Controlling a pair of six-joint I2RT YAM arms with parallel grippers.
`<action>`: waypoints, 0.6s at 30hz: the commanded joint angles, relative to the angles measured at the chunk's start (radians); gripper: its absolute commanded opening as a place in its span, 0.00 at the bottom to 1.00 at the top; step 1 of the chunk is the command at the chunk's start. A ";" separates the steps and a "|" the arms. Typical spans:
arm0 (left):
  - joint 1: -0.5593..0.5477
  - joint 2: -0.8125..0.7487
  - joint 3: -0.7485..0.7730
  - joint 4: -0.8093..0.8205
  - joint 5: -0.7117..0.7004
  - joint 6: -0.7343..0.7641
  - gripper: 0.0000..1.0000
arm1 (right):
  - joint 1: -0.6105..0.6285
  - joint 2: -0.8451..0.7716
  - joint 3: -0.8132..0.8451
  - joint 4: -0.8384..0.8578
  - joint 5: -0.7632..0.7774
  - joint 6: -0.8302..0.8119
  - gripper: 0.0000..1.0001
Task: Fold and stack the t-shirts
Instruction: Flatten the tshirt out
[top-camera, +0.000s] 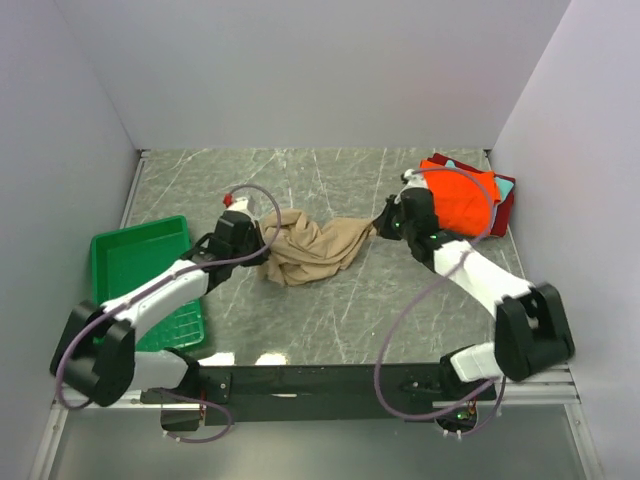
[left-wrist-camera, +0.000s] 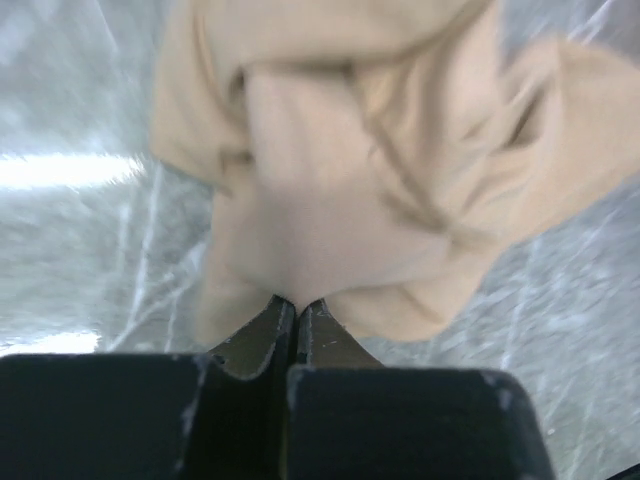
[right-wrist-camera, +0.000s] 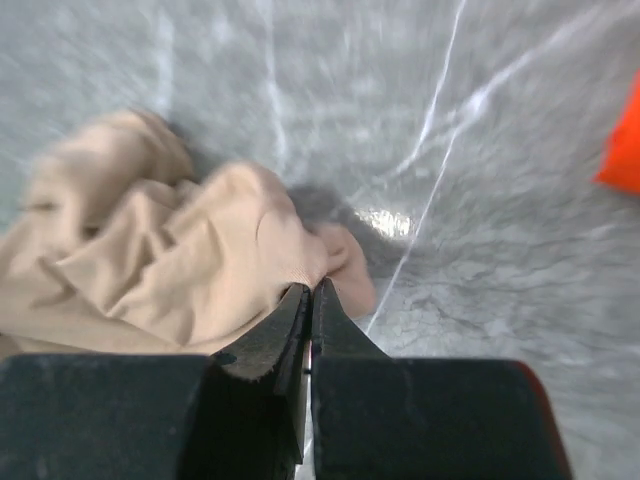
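A crumpled tan t-shirt (top-camera: 312, 248) lies bunched mid-table between the two arms. My left gripper (top-camera: 262, 237) is shut on its left edge; the left wrist view shows the jaws (left-wrist-camera: 295, 305) pinched on the tan cloth (left-wrist-camera: 340, 170). My right gripper (top-camera: 384, 220) is shut on the shirt's right end; the right wrist view shows the jaws (right-wrist-camera: 310, 290) closed on the tan cloth (right-wrist-camera: 170, 260). A folded orange t-shirt (top-camera: 462, 198) lies on a dark red one (top-camera: 503, 210) with a teal edge (top-camera: 448, 163) at the back right.
A green plastic tray (top-camera: 135, 262) stands at the left, beside the left arm. The grey marble table (top-camera: 330, 320) is walled at the back and both sides. An orange corner (right-wrist-camera: 622, 150) shows in the right wrist view.
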 joint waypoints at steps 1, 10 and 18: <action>-0.003 -0.115 0.086 -0.091 -0.098 0.041 0.00 | 0.006 -0.178 -0.018 -0.075 0.095 -0.030 0.00; -0.002 -0.225 0.181 -0.170 -0.082 0.061 0.00 | 0.004 -0.618 -0.034 -0.287 0.230 -0.047 0.00; -0.003 -0.058 0.169 -0.144 -0.046 0.084 0.44 | 0.004 -0.757 -0.165 -0.344 0.282 -0.008 0.00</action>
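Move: The tan t-shirt lies bunched between the hands, already pinched by both: its middle is about 11 cm to the left hand's right and 2 cm ahead, some 6 cm below. From the right hand it is about 13 cm left and 3 cm back, roughly 9 cm below. The orange folded stack sits about 17 cm right of the right hand and 7 cm ahead; the green bin is some 24 cm left of the left hand and 6 cm back. The t-shirt, pinched at both ends, is lifted and stretched sideways: the right hand sweeps up about 15 cm while pulling back 10 cm and right 8 cm, its fingers tipping up some 20 degrees and keeping their pinch. The left hand rises about 11 cm almost straight up, then sinks a few centimetres as its fingers open partway at the cloth. ##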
